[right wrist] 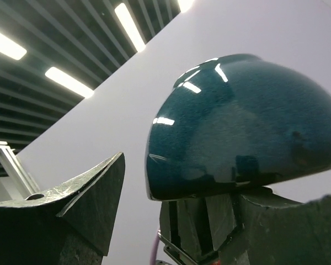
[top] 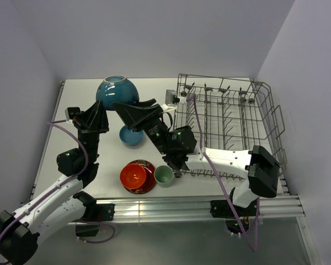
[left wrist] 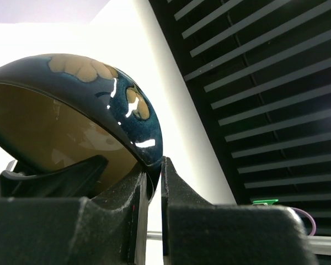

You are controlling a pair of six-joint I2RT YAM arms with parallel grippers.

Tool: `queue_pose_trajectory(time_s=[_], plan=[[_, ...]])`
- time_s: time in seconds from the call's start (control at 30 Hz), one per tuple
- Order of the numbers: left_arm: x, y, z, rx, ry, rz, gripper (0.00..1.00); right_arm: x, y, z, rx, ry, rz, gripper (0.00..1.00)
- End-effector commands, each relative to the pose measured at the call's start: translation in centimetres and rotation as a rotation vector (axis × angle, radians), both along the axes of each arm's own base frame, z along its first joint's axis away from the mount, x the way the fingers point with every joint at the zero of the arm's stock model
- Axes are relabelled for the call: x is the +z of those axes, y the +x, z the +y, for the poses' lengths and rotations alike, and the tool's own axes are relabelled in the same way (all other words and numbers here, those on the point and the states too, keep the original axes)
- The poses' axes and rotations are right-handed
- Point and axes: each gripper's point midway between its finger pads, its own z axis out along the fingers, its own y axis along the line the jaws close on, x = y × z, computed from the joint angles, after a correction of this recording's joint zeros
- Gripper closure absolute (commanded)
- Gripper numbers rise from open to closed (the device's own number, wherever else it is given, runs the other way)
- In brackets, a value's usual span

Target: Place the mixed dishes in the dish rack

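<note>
A large dark teal bowl (top: 117,91) with a pale tan inside (left wrist: 49,127) is held upside down above the back left of the table. My left gripper (top: 101,110) is shut on its rim, with the fingertips (left wrist: 174,176) pinching the edge. My right gripper (top: 133,105) is open at the bowl's right side. The bowl's edge (right wrist: 209,138) lies between its jaws, with a gap to the left finger (right wrist: 88,190). A small blue bowl (top: 131,136), an orange-red bowl (top: 133,175) on a red patterned plate (top: 148,185) and a pale green cup (top: 164,175) sit on the table. The dish rack (top: 265,118) stands at the right.
The right arm's forearm (top: 223,160) lies across the rack's near edge. A small grey device (top: 169,97) is mounted on the right gripper. Walls close in the table at the left, back and right.
</note>
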Motion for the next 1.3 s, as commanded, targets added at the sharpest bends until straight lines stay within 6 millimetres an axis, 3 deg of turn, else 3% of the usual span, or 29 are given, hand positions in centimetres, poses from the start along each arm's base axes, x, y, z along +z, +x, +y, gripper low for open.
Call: queue_pose_trajectory(time_s=[0.0,0.2,0.3,0.53,0.77,0.9,1.17,1.23,1.27], plan=[[1.9,-4.7,1.3,-0.202,-0.129,-0.188,0.99,10.1,-4.5,-14.0,-0.055,0.557,-0.225,0.35],[0.9,-5.7,1.1,-0.207,-0.134,-0.272,1.00,10.8,-4.8,-14.3,-0.056,0.563,-0.263,0.35],[0.2,-5.6,2.3,-0.174,-0.177,-0.240,1.00,10.9,-4.8,-14.0,-0.060,0.559,-0.268,0.35],[0.3,-6.2,2.5,-0.131,-0.152,-0.257,1.00,10.0,-3.1,-13.2,-0.126,0.539,-0.220,0.44],[0.2,-6.7,2.4,-0.088,-0.100,-0.245,1.00,10.3,-2.6,-13.2,-0.196,0.511,-0.218,0.50],[0.2,-6.8,2.3,-0.088,-0.093,-0.252,1.00,10.2,-1.8,-13.1,-0.225,0.493,-0.190,0.61],[-0.6,-6.5,1.8,-0.089,-0.079,-0.233,1.00,10.2,-1.2,-13.2,-0.226,0.525,-0.160,0.59],[-0.6,-6.5,1.7,-0.086,-0.074,-0.238,1.00,10.2,-1.0,-13.3,-0.225,0.533,-0.139,0.63],[-0.7,-6.5,1.7,-0.083,-0.070,-0.238,1.00,10.2,-0.9,-13.3,-0.225,0.536,-0.133,0.74]])
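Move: The left hand pinches the upside-down bowl by its rim, the bowl's middle about 5 cm ahead, 4 cm to its right and 3 cm above. The half-open right hand, aimed at that rim, has the bowl's middle some 5 cm ahead, 3 cm to its left and 3 cm up. Far below, roughly 48 cm down, the small blue bowl lies about 15 cm ahead and 2 cm right of the right hand; the red bowl about 4 cm back and 2 cm right. Dipping quickly forward, right and down, then drawing back, the left hand ends about 4 cm lower, keeping its pinch on the rim. The right hand eases 2–3 cm forward and slightly down, turning some 10 degrees, mostly clockwise, while its fingers close by about half, one on either side of the bowl's rim. ##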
